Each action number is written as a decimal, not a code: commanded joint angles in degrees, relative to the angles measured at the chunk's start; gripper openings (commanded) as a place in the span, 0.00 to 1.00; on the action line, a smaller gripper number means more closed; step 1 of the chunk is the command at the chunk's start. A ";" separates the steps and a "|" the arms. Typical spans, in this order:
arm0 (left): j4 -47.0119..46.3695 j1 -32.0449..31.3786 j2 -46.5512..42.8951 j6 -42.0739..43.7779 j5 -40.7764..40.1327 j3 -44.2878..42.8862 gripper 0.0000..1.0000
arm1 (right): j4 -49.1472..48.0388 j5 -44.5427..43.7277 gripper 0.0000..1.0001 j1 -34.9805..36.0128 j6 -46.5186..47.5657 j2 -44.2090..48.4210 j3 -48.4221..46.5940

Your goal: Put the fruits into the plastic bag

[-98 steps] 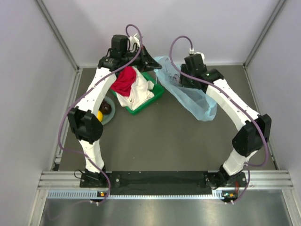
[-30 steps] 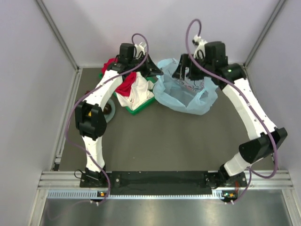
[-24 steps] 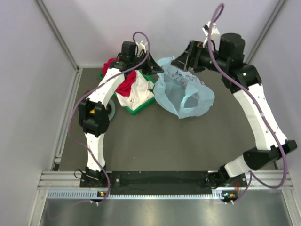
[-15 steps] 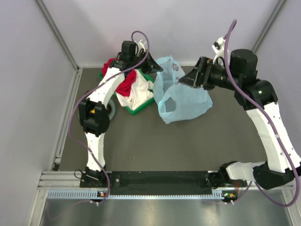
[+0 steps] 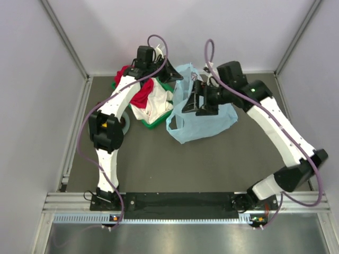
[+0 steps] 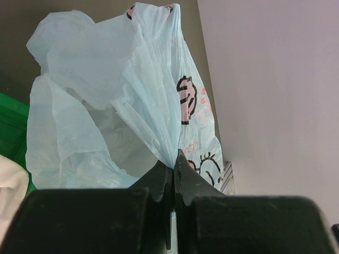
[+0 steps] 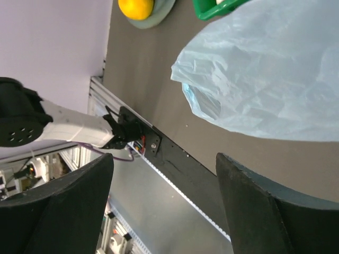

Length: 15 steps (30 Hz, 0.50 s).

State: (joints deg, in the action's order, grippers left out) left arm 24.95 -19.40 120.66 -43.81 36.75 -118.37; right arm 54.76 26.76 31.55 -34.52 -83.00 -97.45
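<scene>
The light-blue plastic bag (image 5: 204,123) lies crumpled at the back middle of the table. My left gripper (image 5: 179,78) is shut on the bag's upper edge, and the left wrist view shows the film (image 6: 106,100) pinched between the closed fingertips (image 6: 174,160). My right gripper (image 5: 192,101) hovers over the bag's left part, open, with nothing between its fingers (image 7: 69,206). An orange-yellow citrus (image 7: 136,6) sits on the grey-green plate (image 7: 153,20). The other fruits are hidden.
A green tray (image 5: 159,119) of red and white cloths stands just left of the bag, under the left arm. The plate (image 5: 126,127) peeks out beside the left elbow. Grey walls close in the back and sides.
My right arm has swung down from a raised pose and to the left, over the bag. The bag has spread toward the front left. The left arm has kept its hold.
</scene>
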 commanded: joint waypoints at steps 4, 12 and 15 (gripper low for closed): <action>-0.25 0.15 -1.75 0.48 -0.19 -0.11 0.00 | 7.63 -0.75 0.78 5.36 2.27 -8.04 -10.39; -0.34 0.06 -2.53 1.01 0.25 0.68 0.00 | 12.40 -20.23 0.82 7.82 11.04 -14.47 -20.59; -0.60 0.15 -2.54 0.83 0.77 0.94 0.00 | 7.30 -29.91 0.83 11.42 15.44 -13.77 -16.03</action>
State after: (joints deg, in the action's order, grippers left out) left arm 25.06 -19.40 120.66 -43.53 36.58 -117.97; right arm 65.34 11.88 38.61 -26.00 -98.15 -114.43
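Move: The plastic bag hangs from my left hand, its middle about 8 cm back, 10 to the right and 17 below that hand. From my open, empty right hand, the bag's middle is some 15 cm ahead, 3 to the right and 24 lower; its loose near handle is 11 cm ahead, 9 to the left. At about table height, the green basket stands some 25 ahead and 18 left, the fruit bowl 14 ahead and 34 left. I bring my open right hand down over the plastic bag, swinging left first, then turning forward while it keeps sinking, about 5 cm overall. The wrist tips the fingers some 15 degrees more steeply down; they stay wide and touch nothing yet. My left hand holds still, keeping its pinch on the bag's rim. ##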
